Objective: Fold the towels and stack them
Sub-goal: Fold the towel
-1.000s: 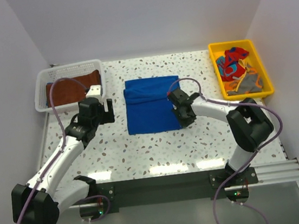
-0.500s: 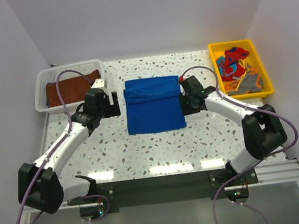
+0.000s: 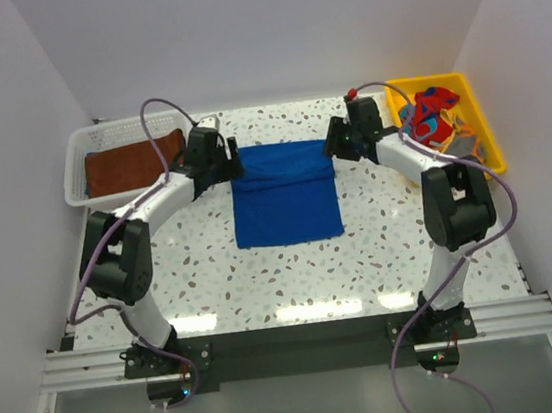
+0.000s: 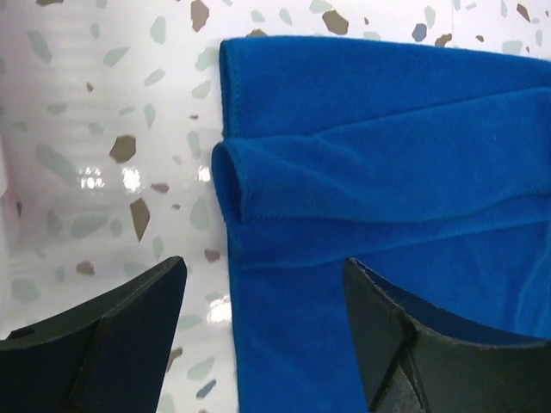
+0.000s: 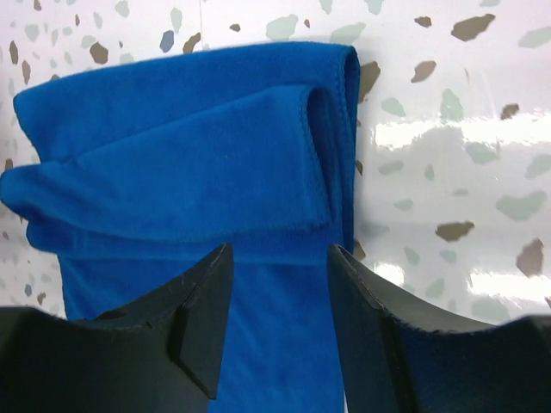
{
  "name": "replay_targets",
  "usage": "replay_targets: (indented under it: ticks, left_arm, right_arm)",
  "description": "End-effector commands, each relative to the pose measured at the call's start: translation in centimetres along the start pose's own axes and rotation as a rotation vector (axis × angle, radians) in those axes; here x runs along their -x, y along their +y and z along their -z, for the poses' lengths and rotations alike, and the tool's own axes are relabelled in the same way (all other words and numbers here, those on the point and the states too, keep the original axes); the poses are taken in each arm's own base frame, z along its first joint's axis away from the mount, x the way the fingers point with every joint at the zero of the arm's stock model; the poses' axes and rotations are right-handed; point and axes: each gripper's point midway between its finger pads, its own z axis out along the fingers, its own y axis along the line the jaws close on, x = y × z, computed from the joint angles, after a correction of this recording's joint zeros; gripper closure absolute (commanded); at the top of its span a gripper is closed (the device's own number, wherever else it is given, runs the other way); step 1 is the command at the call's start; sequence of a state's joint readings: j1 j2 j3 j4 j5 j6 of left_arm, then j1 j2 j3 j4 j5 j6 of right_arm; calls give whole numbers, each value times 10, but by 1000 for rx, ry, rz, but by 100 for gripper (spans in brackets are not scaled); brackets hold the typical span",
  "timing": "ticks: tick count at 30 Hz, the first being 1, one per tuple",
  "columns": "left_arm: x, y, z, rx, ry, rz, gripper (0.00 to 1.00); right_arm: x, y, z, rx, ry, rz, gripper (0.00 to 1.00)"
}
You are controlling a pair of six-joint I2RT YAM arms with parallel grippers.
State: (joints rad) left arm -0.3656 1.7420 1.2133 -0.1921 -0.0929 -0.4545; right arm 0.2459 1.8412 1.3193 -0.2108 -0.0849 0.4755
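Observation:
A royal blue towel (image 3: pixel 285 195) lies flat at the table's middle, its far end doubled over in a loose, rumpled flap (image 4: pixel 379 172) (image 5: pixel 172 155). My left gripper (image 3: pixel 233 163) (image 4: pixel 263 288) hangs open over the towel's far left corner, one finger above bare table and the other above cloth. At the far right corner my right gripper (image 3: pixel 332 147) (image 5: pixel 280 258) is open too, with one finger above the cloth and the other at its edge and nothing pinched. A rust-brown towel (image 3: pixel 130 164) lies folded in the basket. A red towel with blue patches (image 3: pixel 431 112) and an orange-and-grey one (image 3: pixel 460 149) lie crumpled in the tray.
The white lattice basket (image 3: pixel 106 132) stands at the far left of the speckled table (image 3: pixel 203 266). The yellow tray (image 3: pixel 485 125) stands at the far right, close beside my right arm. White walls enclose the table on three sides.
Both arms have swung from the towel's middle sides up to its far corners. The right gripper's jaws have spread apart. The left jaws have narrowed a little.

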Motion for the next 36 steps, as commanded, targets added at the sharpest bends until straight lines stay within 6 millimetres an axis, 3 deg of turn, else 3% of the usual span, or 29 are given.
replay_targets:
  ticks: [1,5,9,14,21,25,36]
  left_arm:
    - [38,-17,-18,-48,-89,27,22]
    - [36,-17,-37,-48,-77,17,26]
    - [26,-10,-54,-39,-52,22,31]
    - [17,-16,-67,-86,-28,23,32]
    - [11,-27,-71,-154,-8,19,35]
    - [18,-31,-71,-173,-39,13,38]
    - [13,-31,-70,-183,-15,7,53]
  right_arm:
    - [33,20,-19,73,-76,-57,48]
    - [29,19,-36,84,-60,-65,49]
    - [23,16,-44,88,-51,-65,50]
    - [19,14,-50,86,-46,-53,50]
    - [15,10,-53,79,-37,-44,50]
    - [14,8,-54,74,-33,-40,50]
    - [14,2,-60,64,-32,-43,51]
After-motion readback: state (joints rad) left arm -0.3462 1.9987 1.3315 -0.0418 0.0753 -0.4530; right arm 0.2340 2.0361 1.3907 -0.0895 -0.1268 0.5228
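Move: The flap folded over the blue towel has its left end some 5 cm ahead, 2 cm right and 8 cm below the left hand; the towel's far left corner lies about 12 cm ahead, 3 cm right, and the white basket 10 cm ahead, 24 cm left. From the right hand, the flap's right end is about 5 cm straight ahead and 8 cm below, with the far right corner 12 cm straight ahead. The flap's left end is straddled as the left hand reaches forward about 4 cm, sinks some 6 cm, then works right about 3.5 cm in all and up a touch, its fingers narrowing to roughly half open and one tip meeting the hem. Over the flap's right end the right hand comes forward and down, pauses, and sinks again, fingers staying half open. ##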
